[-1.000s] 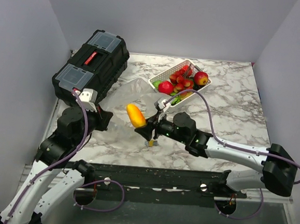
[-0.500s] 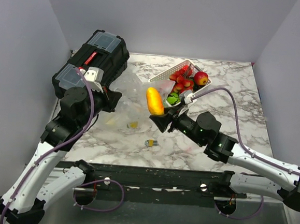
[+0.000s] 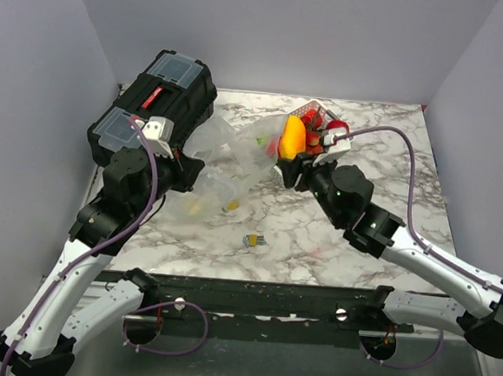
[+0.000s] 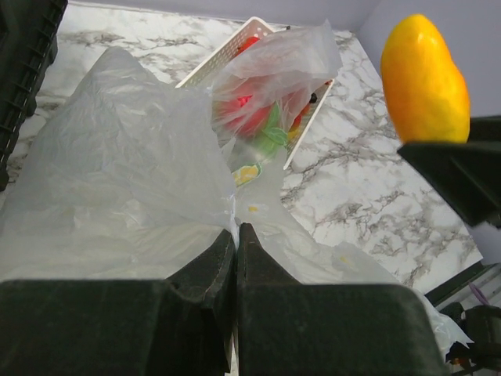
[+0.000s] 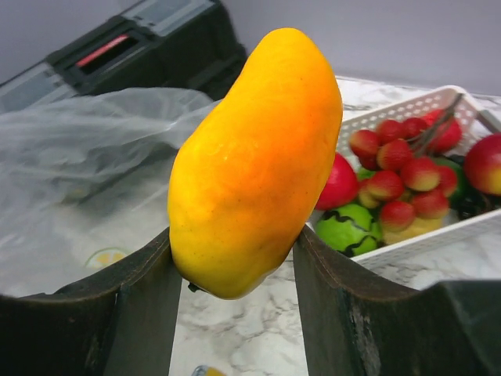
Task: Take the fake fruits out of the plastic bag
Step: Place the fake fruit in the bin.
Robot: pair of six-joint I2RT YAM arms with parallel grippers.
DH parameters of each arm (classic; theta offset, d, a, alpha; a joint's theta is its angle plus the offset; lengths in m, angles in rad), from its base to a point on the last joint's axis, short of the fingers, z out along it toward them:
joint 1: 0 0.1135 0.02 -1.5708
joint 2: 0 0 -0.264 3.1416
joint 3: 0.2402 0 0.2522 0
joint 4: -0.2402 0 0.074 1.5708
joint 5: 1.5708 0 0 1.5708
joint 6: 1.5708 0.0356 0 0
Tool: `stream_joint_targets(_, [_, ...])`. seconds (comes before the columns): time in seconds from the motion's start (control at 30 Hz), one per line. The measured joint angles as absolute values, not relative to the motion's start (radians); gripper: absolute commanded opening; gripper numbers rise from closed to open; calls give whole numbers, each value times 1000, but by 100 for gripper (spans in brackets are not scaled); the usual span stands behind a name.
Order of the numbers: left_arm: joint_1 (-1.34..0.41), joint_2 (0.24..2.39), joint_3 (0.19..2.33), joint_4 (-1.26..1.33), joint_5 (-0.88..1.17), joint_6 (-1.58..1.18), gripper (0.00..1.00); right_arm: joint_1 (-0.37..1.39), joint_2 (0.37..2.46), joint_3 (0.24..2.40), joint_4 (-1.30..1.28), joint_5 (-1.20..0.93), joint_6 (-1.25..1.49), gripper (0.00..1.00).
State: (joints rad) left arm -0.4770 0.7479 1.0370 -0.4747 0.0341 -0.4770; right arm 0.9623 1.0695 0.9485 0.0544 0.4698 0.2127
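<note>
My left gripper [image 3: 192, 171] [image 4: 237, 229] is shut on a fold of the clear crinkly plastic bag [image 3: 228, 156] [image 4: 117, 164], which is held up off the marble. Pale citrus slices [image 3: 231, 206] [image 4: 247, 174] lie inside the bag. My right gripper [image 3: 288, 163] [image 5: 235, 235] is shut on a yellow-orange fake fruit [image 3: 293, 137] [image 5: 254, 149], held upright in the air beside the near corner of the white basket [image 3: 316, 106] [image 5: 427, 235]. The basket holds a bunch of small red fruits [image 5: 399, 176], a green fruit [image 5: 352, 227] and an apple [image 5: 489, 160].
A black toolbox [image 3: 154, 102] stands at the back left, just behind my left arm. A small yellow and metal object [image 3: 253, 239] lies on the marble near the front. Grey walls close in the table on three sides.
My right gripper has carried the yellow-orange fruit from the table's middle back and right to the basket. My left gripper has lifted the bag and drawn it toward the toolbox.
</note>
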Motion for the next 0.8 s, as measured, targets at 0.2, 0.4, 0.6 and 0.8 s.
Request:
stream_joint_targets(0.2, [-477,701,951,-524,30,-486,7,727,1166,979,34,400,252,1])
stream_joint_targets(0.4, [-477,706,933,-579,30,-486,33,569,1275,1014,25,283,294,1])
stream_joint_targets(0.6, [-477,669,904,-634,10,-479,67,526,1403,1034,28,204,310,1])
stream_joint_targets(0.8, [-477,590,905,-670,8,-462,81,481,1537,1081,35,103,339,1])
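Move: The bin's middle lies about 23 cm ahead of the right gripper, 7 cm to its right and 27 cm down; that gripper already holds the mango. In the bin, the strawberry bunch is some 27 cm ahead and 9 cm right, the green fruit at the near corner about 16 cm ahead and 4 cm right. From the left gripper, shut on the plastic bag, the bag's middle is roughly 9 cm ahead, 3 cm right and 24 cm below, and the bin's middle 28 cm ahead, 27 cm right. Carry the mango in the right gripper towards the bin, about 15 cm forward and a little right, sinking 13 cm, mostly once well under way, and tip the fingers some 20 degrees down; keep the grip. Meanwhile lower the left gripper about 7 cm, easing back, and open it wide to let go of the bag. ##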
